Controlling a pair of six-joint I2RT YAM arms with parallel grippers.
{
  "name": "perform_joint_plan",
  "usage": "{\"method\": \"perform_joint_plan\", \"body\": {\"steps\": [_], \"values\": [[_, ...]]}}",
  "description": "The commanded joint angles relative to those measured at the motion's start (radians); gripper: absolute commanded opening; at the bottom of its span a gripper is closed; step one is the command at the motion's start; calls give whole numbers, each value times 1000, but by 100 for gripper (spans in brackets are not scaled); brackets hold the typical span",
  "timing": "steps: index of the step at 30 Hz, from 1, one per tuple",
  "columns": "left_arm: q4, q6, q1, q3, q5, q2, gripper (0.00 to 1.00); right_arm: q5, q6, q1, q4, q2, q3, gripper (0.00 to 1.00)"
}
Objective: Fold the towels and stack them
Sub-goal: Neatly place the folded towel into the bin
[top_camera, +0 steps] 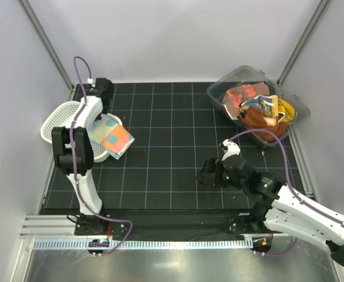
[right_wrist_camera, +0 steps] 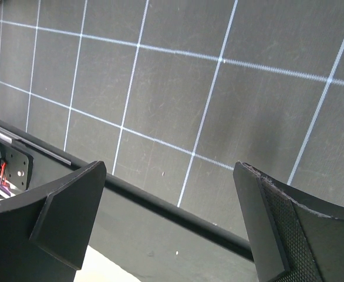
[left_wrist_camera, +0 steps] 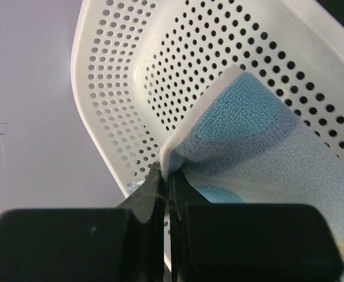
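A folded light-blue and orange towel with spots [top_camera: 112,137] lies half in the white mesh basket [top_camera: 59,117], its right corner sticking out over the rim onto the mat. My left gripper [left_wrist_camera: 167,176] is shut on that towel's white-edged fold [left_wrist_camera: 260,135], just inside the basket wall [left_wrist_camera: 154,64]. In the top view the left arm covers its fingers. More towels sit crumpled in the clear bin [top_camera: 295,104]: a rust-brown one [top_camera: 261,121] and orange, yellow and blue ones [top_camera: 247,96]. My right gripper [top_camera: 206,174] hovers open over the mat, its fingers [right_wrist_camera: 72,205] holding nothing.
The black gridded mat [top_camera: 166,153] covers the table between basket and bin. A raised black edge strip [right_wrist_camera: 160,205] runs under the right gripper. Metal frame posts [top_camera: 46,44] stand at the back corners, and a rail [top_camera: 160,242] lines the near edge.
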State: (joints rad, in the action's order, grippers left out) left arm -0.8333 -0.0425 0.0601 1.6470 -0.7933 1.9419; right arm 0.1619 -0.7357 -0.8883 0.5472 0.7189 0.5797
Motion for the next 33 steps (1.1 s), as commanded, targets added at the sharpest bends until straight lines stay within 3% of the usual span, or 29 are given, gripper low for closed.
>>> {"method": "perform_joint_plan", "body": {"steps": [1, 5, 14, 19, 20, 22, 24, 30, 33], "values": [[117, 29, -40, 39, -87, 3, 0, 53, 56, -4, -4, 4, 63, 100], [161, 38, -48, 51, -168, 57, 0, 77, 79, -3, 0, 17, 86, 100], [258, 107, -158, 37, -156, 150, 0, 97, 91, -3, -21, 45, 108, 100], [267, 96, -201, 111, -141, 230, 3, 123, 101, -3, -29, 83, 118, 100], [261, 98, -204, 132, -144, 264, 6, 129, 102, -3, -30, 89, 123, 100], [241, 92, -204, 178, -155, 285, 22, 128, 102, -3, -49, 108, 124, 100], [235, 90, -198, 197, -164, 289, 45, 122, 104, -3, -59, 125, 131, 100], [177, 78, -174, 332, -178, 215, 72, 110, 101, -3, -70, 191, 166, 100], [96, 20, -115, 390, -114, 140, 76, 120, 104, -3, -76, 223, 216, 100]]}}
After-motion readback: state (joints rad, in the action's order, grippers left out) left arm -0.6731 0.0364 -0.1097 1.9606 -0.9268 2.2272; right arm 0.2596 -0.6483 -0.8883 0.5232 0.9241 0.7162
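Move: The left hand already pinches the folded towel by its far-left end, near the forward end of the white bin. The bin's middle is about 11 cm back, 2 cm to the right and 10 cm below. The towel's loose end lies over the bin's right rim, roughly 17 cm back, 18 cm right and 8 cm down; the bin's left rim corner is some 8 cm back, 10 cm left. From the empty right hand the bin lies about 43 cm left, 15 cm ahead. Still pinching the towel's end, the left hand draws it some 11 cm left and then about 6 cm down into the white bin, turning slightly counter-clockwise. There the fingers open wide and let go, and the hand rises about 6 cm clear while going some 5 cm forward. The right hand, open and empty, drifts 3 cm forward over bare table. ##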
